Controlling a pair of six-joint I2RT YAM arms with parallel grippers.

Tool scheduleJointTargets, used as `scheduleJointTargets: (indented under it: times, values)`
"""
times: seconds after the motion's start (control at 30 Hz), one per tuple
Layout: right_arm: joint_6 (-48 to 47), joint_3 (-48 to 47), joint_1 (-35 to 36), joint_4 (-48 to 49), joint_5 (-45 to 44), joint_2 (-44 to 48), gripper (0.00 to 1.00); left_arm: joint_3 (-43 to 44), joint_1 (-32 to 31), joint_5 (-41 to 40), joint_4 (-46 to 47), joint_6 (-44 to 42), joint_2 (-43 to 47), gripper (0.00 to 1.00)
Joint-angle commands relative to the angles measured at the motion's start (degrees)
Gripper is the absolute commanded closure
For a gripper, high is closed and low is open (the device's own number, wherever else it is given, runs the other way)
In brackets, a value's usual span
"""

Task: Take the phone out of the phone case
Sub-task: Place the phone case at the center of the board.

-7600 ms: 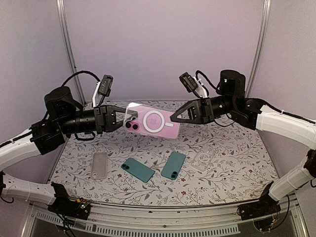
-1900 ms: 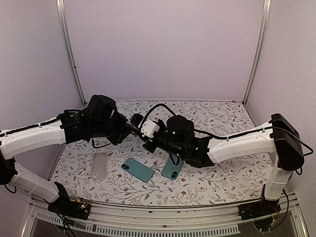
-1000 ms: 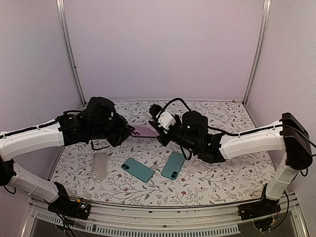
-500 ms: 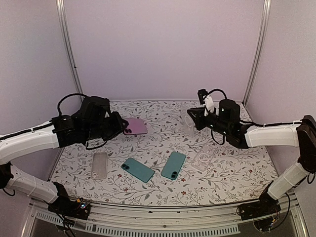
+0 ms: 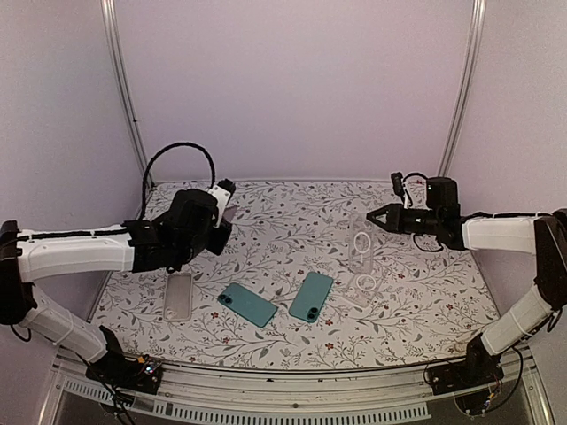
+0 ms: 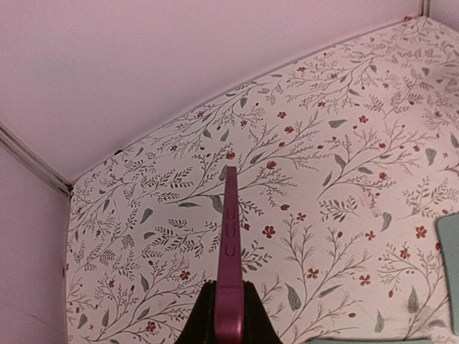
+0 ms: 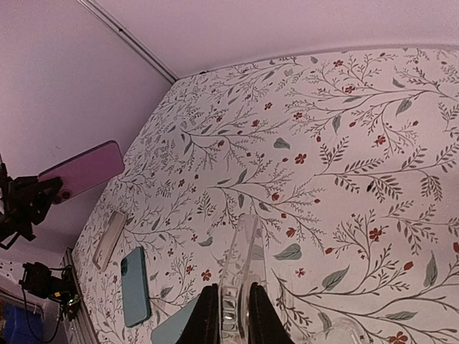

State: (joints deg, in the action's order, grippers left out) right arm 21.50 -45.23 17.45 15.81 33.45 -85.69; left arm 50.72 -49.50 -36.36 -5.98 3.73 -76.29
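My left gripper is shut on the camera end of the pink phone, which I see edge-on in the left wrist view, bare and out of any case. In the right wrist view the same phone hangs above the table's left side. The clear phone case is empty and pinched by its end in my shut right gripper. From above, the case dangles below the right gripper at the right. The left gripper is far to the left, and its arm hides most of the phone.
Two teal phones lie on the floral table near the front. A clear case lies at the left. Another clear case with a ring lies just under the hanging case. Purple walls close in the back and sides.
Both arms have drawn further apart. The left one turned the pink phone edge-on and pulled it left. The right one carried the clear case right and lower.
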Motion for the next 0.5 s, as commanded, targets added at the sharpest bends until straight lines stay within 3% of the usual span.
scheduleJointTargets:
  times: [0.0,0.13,0.3,0.47]
  values:
    - [2.0,-1.21,-0.87,-1.86,9.17,-3.24,1.0,0.74,0.84,-2.51,9.55,-17.46,-6.61,1.0]
    - [3.2,-5.1,-0.91,-0.43,13.31,-10.15,1.0,4.16,2.19,-2.8,6.17,-18.74,-15.37,1.0]
    - [4.63,-8.33,-1.08,2.65,14.36,-14.64,1.0,4.75,3.31,-1.2,6.15,-19.34,-19.66,1.0]
    - [4.98,-13.65,-2.2,3.44,13.23,-19.34,1.0,10.55,5.05,0.16,-2.1,-15.5,-26.4,1.0]
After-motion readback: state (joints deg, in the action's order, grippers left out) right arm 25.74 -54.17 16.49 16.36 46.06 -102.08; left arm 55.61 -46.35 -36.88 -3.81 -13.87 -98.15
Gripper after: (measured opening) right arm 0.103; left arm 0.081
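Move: The left hand holds the pink phone; the open table it is being taken to lies about 18 cm below and 8 cm ahead, 2 cm right, with a teal phone 13 cm back and 7 cm right of the hand and the grey case 10 cm back, 12 cm left. The right hand holds the clear case; its open spot is roughly 17 cm below, 5 cm left, 3 cm ahead, with another clear case 12 cm back and 4 cm left of this hand. Still gripping the pink phone, the left hand sinks about 11 cm towards the bare table beyond the grey case and the teal phone, easing some 4 cm forward as its wrist rolls left side up by roughly 25 degrees, and its descent levels off at the end. Alongside it, the right hand keeps the clear case pinched and lowers it more slowly, with a drift to the left and then forward beyond the other clear case, its wrist tipping down and turning slightly counter-clockwise. ##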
